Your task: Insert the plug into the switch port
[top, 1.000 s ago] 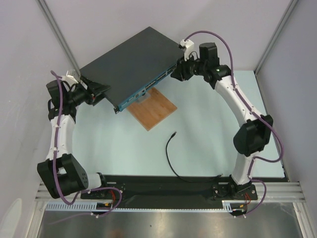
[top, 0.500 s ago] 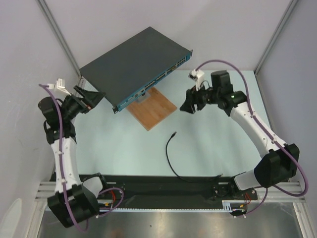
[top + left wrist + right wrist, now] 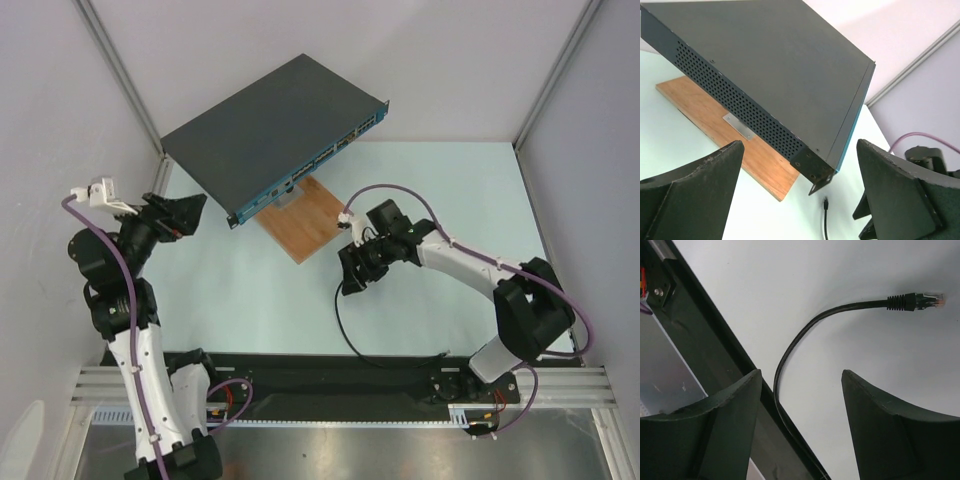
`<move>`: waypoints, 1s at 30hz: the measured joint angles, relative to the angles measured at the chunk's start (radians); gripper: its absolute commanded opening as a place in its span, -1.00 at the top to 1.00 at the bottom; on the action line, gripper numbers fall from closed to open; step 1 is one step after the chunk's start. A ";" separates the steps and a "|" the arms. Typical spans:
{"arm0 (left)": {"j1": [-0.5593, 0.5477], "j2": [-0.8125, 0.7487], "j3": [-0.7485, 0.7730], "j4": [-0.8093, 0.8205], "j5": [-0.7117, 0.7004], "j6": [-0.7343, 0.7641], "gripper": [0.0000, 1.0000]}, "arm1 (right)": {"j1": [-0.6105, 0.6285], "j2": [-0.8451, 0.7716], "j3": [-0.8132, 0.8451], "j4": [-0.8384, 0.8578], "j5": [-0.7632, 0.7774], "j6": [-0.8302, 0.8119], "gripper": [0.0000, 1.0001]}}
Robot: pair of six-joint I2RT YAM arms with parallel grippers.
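Note:
The switch (image 3: 270,115) is a flat dark-grey box lying slantwise at the back. The switch port row runs along its teal front strip (image 3: 310,163), with single sockets too small to tell apart. The plug (image 3: 920,301) lies on the table at the end of a thin black cable (image 3: 340,320); in the top view my right gripper (image 3: 347,272) hangs over it and hides it. That right gripper (image 3: 801,372) is open, the cable curving past its left finger, untouched. My left gripper (image 3: 190,212) is open and empty, left of the switch's near corner (image 3: 822,170). The plug (image 3: 825,201) lies beyond it.
A brown wooden board (image 3: 308,218) lies under the switch's front edge, with a small grey metal piece (image 3: 742,127) on it. The black base rail (image 3: 330,370) crosses the near edge, and the cable runs onto it. Frame posts stand at the back corners.
My right arm swung from the switch's right end down to just above the plug. My left arm drew back from the switch's left corner. Both grippers opened.

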 measured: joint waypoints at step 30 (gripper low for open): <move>0.000 0.042 0.041 -0.169 -0.068 0.168 -0.97 | -0.056 0.364 0.089 0.194 0.064 0.349 1.00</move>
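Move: From the right hand the plug, still lying free at the end of its cable, is about 6 cm ahead, 4 cm left and some 9 cm below. The wooden board's middle lies roughly 20 cm ahead, 15 cm left and 10 cm down. The switch's middle is about 25 cm ahead, 16 cm left and 17 cm above. From the left hand the plug lies level with it, some 30 cm right and 35 cm below. The right hand sinks about 8 cm towards the table beside the plug while its open wrist tips and turns some 20 degrees clockwise, then slides forward and left until the cable lies between its fingers, shuts them on the cable just behind the plug's boot, and swings about 3 cm back to the right, still easing forward, with the cable pinched. The left hand, empty and wide open off the switch's left end, only settles a few centimetres lower. ##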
